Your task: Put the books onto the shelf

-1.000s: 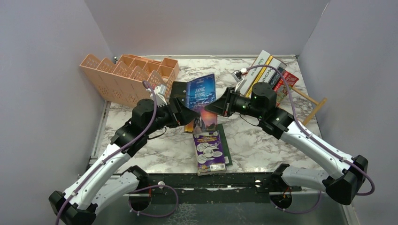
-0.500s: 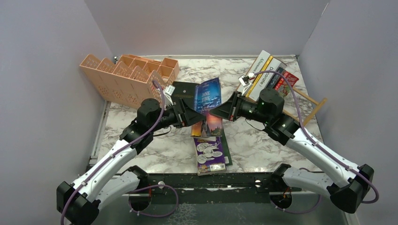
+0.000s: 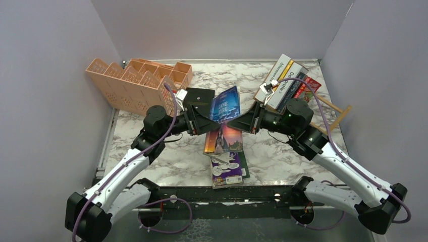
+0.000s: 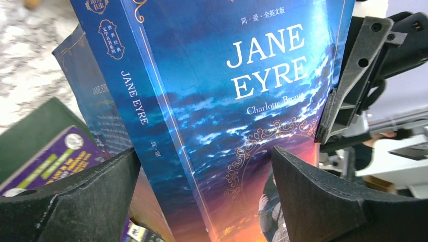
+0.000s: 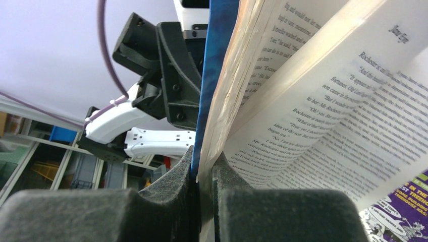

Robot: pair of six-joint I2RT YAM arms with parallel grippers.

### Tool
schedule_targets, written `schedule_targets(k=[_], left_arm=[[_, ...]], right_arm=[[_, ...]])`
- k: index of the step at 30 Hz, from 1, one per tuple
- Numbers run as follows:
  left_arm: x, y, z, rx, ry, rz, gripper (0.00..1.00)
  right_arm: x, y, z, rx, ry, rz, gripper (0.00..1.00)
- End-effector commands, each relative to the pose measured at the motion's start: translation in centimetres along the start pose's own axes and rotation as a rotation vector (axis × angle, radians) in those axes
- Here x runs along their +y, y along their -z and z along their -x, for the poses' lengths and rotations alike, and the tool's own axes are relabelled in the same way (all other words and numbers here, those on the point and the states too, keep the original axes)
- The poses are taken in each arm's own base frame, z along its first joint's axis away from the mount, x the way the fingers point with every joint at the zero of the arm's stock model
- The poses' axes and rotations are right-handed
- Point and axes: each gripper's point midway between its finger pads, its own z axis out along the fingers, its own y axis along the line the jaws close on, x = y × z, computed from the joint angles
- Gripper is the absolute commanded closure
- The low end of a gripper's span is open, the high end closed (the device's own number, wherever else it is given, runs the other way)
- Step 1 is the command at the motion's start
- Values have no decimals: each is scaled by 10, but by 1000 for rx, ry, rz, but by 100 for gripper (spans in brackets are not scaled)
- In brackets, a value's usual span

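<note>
A blue "Jane Eyre" book (image 3: 225, 103) is lifted above the table and hangs part open, its orange lower cover (image 3: 228, 137) drooping. My right gripper (image 3: 241, 121) is shut on the front cover and a few pages (image 5: 204, 171). My left gripper (image 3: 203, 120) stands open, its fingers (image 4: 75, 201) on either side of the book's spine (image 4: 151, 126). Below lie a purple cartoon book (image 3: 225, 169) and a dark green book (image 3: 244, 160). The shelf (image 3: 335, 108) at the back right holds white, yellow, brown, black and red books (image 3: 284, 76).
A peach plastic lattice organizer (image 3: 136, 83) stands at the back left, close behind the left arm. Grey walls enclose the marble table (image 3: 282, 156) on three sides. The two grippers face each other closely over the middle.
The left gripper has moved right, up to the book, and now straddles it. The right gripper and the book have shifted slightly right, and the book has tilted and sagged open.
</note>
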Motion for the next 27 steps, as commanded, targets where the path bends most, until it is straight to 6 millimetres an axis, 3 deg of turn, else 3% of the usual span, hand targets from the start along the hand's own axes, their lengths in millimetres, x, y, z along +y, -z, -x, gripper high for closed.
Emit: schedule_targets(k=[1,11,17,22,27], left_arm=[[-25,-1,-4,61,102,-117,1],[-56,3,1,110,177,-216,4],[-80,10,12,78,123,-272,26],[-85,12,13,76,128,-287,47],[-82,11,14,63,113,-281,60]], right_arm=[[84,24,35,-139,141,289,99],[69,17,33,-148,120,250,99],[31,9,32,-175,83,92,99],[5,9,28,-186,69,-7,99],[-17,11,26,-205,48,-109,99]])
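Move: The Jane Eyre book hangs partly open in the air between the hands, its middle about 3 cm to the left hand's right and 2 cm ahead, roughly level with it. The purple book lies some 7 cm back and 5 cm right of the left hand, the black book about 22 cm ahead and 7 cm left, both about 27 cm below. For the right hand, the Jane Eyre book's middle is some 3 cm left, 2 cm below and neither ahead nor back; the wooden shelf's book row stands roughly 20 cm ahead, 26 cm right and 20 cm below. Jane Eyre's spine side, already between the left hand's wide-open fingers, is pinched as they close to about half, one finger behind and one on the front cover. The left hand first rises about 2.5 cm, easing slightly back and right and tilting some 15 degrees. The right hand keeps its pinch on the cover and page edge, lifts with it a little, then draws about 1 cm to its right. ##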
